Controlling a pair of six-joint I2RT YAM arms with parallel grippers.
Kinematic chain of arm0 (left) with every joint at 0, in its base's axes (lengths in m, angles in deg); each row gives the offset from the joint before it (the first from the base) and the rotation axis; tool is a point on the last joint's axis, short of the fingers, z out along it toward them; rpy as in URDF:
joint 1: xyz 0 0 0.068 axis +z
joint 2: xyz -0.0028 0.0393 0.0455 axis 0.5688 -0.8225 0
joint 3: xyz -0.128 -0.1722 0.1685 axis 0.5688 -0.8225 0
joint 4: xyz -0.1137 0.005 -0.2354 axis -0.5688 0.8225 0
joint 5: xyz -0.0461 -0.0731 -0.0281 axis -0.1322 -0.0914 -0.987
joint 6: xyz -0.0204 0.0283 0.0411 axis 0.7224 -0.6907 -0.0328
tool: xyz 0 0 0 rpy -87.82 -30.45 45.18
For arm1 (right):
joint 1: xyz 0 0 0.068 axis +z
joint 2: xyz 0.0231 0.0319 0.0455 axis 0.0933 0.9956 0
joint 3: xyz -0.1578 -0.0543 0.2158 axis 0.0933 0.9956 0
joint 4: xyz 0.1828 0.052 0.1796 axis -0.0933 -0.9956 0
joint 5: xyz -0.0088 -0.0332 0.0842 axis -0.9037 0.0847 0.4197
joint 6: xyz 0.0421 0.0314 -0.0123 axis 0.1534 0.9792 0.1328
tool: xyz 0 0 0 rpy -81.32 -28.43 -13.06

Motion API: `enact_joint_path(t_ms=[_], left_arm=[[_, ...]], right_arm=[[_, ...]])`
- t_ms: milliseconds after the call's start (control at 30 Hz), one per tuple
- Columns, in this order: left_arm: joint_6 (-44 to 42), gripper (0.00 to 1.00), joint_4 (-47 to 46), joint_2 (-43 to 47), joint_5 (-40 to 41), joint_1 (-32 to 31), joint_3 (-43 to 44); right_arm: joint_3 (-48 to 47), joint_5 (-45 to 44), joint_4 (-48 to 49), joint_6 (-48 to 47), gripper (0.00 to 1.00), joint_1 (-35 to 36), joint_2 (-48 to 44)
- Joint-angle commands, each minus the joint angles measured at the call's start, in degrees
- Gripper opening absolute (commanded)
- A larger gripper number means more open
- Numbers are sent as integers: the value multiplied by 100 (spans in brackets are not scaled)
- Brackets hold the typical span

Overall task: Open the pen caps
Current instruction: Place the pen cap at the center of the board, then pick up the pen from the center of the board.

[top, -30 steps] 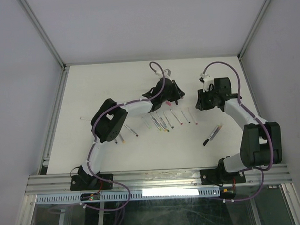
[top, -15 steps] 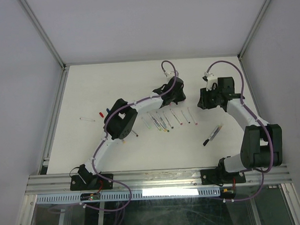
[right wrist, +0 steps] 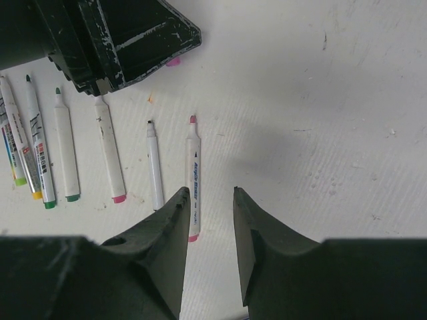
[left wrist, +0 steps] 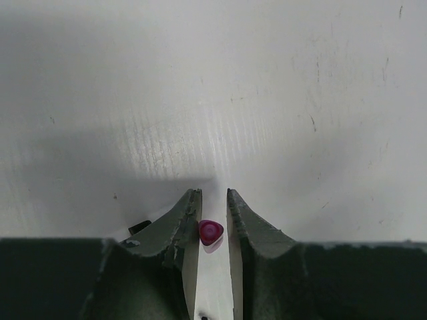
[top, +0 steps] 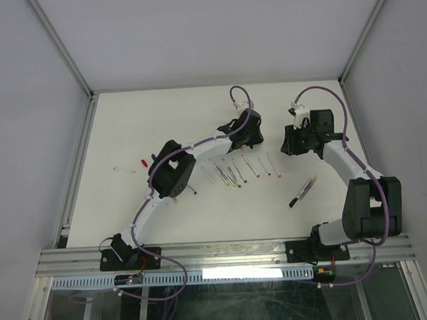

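Note:
In the left wrist view a small magenta pen cap [left wrist: 211, 231] sits between the fingers of my left gripper [left wrist: 213, 193]. It touches the left finger, and a gap shows on its right side, so the jaws stand slightly apart, low over the white table. From above, the left gripper [top: 249, 133] is just beyond a row of uncapped pens [top: 235, 170]. My right gripper [right wrist: 210, 191] is open and holds nothing. It hovers beside a pink-tipped pen [right wrist: 193, 177], close to the right of the left gripper's black body [right wrist: 113, 40]. A bit of pink cap [right wrist: 173, 62] peeks out under that body.
A black-capped pen [top: 302, 191] lies against another pen at the right. At the left, a red cap [top: 143, 163] and a clear barrel [top: 123, 169] lie beside the left arm's elbow [top: 173, 174]. The enclosure's walls [top: 78, 152] border the table.
The left arm has lowered its gripper beyond the pen row. Its jaws have parted a little around the magenta cap. The right arm has barely moved.

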Motion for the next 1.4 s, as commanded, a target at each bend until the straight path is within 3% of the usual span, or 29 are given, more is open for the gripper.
enact_joint_path(t_ms=[0, 467, 733, 1000, 1367], left_arm=[[-123, 23, -49, 3, 81, -38, 230], [-164, 28, -41, 111, 119, -37, 166], [-496, 33, -398, 834, 65, -46, -163], [-1011, 37, -1844, 2555, -121, -74, -2076], [-1973, 68, -4974, 5065, -672, -48, -5771]], right_arm=[[-120, 100, 149, 38, 34, -45, -202], [-116, 131, 146, 38, 34, -53, -206], [-99, 337, 149, -5, 35, -77, -299], [-71, 615, 126, -122, 34, -162, -424], [-197, 1466, -299, -587, 34, -593, -620]])
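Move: The left fingers, already easing open low over the board, still have the magenta cap between them, about 1 cm below the hand point. From this hand the black cap lies some 3 cm left and 2 cm ahead; the bare thin pen lies about 9 cm back and 2 cm right, the pink-tipped pen 9 cm back and 6 cm right, all on the board. From the right hand the magenta cap is roughly 9 cm ahead, 10 cm left and 8 cm below. The left fingers let go of the magenta cap, easing open while the hand stays almost still low over the board beside the black cap. Then the hand lifts quickly, some 17 cm up and about 8 cm each back and left, tilting its fingertips up roughly 30 degrees and spreading the fingers wider. The empty right hand merely rises about 2 cm, its opening unchanged. ##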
